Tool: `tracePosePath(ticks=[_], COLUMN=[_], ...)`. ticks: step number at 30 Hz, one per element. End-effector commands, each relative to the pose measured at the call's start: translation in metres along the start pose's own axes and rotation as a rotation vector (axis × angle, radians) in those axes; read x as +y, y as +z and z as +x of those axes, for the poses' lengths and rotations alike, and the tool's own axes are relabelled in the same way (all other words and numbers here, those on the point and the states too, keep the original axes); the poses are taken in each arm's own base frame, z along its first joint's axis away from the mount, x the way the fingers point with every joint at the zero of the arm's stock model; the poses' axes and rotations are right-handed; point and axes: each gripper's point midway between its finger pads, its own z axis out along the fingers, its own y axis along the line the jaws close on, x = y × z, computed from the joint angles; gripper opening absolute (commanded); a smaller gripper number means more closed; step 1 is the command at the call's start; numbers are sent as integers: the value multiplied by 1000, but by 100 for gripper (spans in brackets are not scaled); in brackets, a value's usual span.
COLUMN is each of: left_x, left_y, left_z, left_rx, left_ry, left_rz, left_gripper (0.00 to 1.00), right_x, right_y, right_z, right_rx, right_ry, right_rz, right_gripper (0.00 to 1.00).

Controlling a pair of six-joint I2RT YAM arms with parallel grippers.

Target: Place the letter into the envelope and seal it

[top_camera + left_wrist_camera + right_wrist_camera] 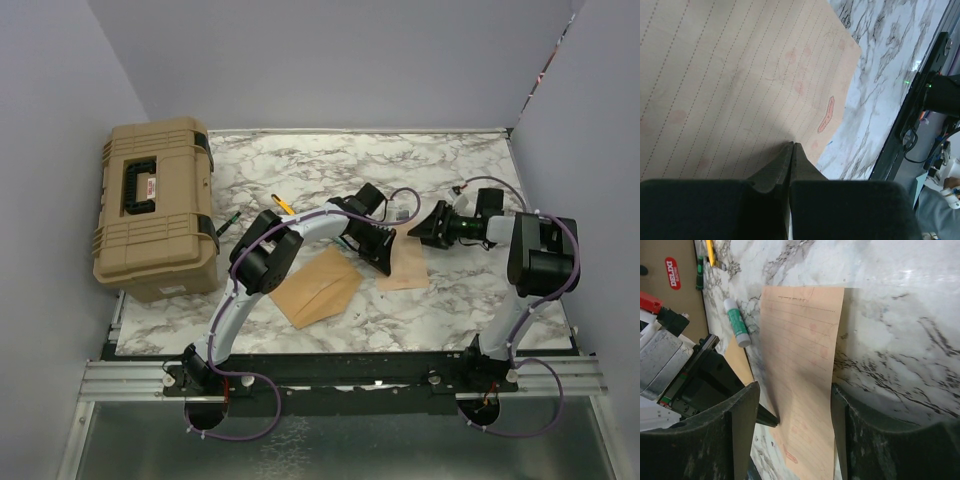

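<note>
The letter (pixel 406 266), a lined tan sheet with faint red marks, lies on the marble table just right of centre. It fills the left wrist view (pixel 740 75) and runs between the right fingers (pixel 805 365). My left gripper (pixel 384 262) is shut, and its closed tips (pixel 792 146) rest against the sheet near its left edge; no paper shows between them. My right gripper (pixel 792 432) is open, with one finger on each side of the letter, whose right edge lifts off the table. The envelope (pixel 318 285) lies flat left of the letter, partly under the left arm.
A tan toolbox (pixel 155 210) stands at the table's left. A green-and-white glue stick (pixel 736 322) lies left of the letter. A yellow tool (pixel 283 205) and a green pen (pixel 225 222) lie near the toolbox. Grey walls close in the left, back and right sides.
</note>
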Motion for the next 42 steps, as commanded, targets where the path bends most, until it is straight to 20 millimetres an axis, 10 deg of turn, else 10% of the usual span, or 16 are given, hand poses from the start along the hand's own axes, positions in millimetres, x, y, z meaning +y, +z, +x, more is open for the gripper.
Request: tracePosePath(ticks=[1,5,12,14,22,27,34,42], left_x=[69,69,61,55,12,-24,-75,-160], left_y=[15,14,-3,-14,-84,-147,-257,-302], left_z=[63,63,44,31,-30,-73,-130,-159], left_rx=[179,179,124,84,-133,-323,-720,-1036], left_ry=[-103,-100,-58,-54,-32,13,-109,-245], left_rz=[-215,-219,-269,-278,-292,-330,-313,133], left_gripper=[0,0,0,7,71,98,99,99], right_x=[0,3,20,28,72,126,221,310], right_y=[11,17,13,10,-14,-45,-109,-182], right_z=[27,33,21,13,-25,-64,-114,-143], right_rx=[112,140,95,62,-80,-239,-521,-819], right_ry=[43,56,4,-28,-121,-199,-287,-123], right_rz=[-25,-70,-123,-127,-108,-107,-145,-316], right_gripper=[61,53,2,0,0,0,0,0])
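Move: The letter lies under my closed left fingertips, with its middle about 5 cm ahead and 3 cm to the right. From my right hand, the letter's middle is some 7 cm left, 5 cm back and 3 cm lower; its right long edge already curls up between those open fingers. From my right hand, the glue stick is roughly 22 cm left and 2 cm back, and the envelope about 28 cm left and 13 cm back. While my closed left fingertips keep holding the letter down, I bring my right hand about 2 cm farther left and slightly back, pinch the raised right edge and lift about 34 cm, tipping the fingers up to nearly level. My left hand comes off as the lift starts, opens wide and rises some 30 cm, going forward and left and turning counter-clockwise. ##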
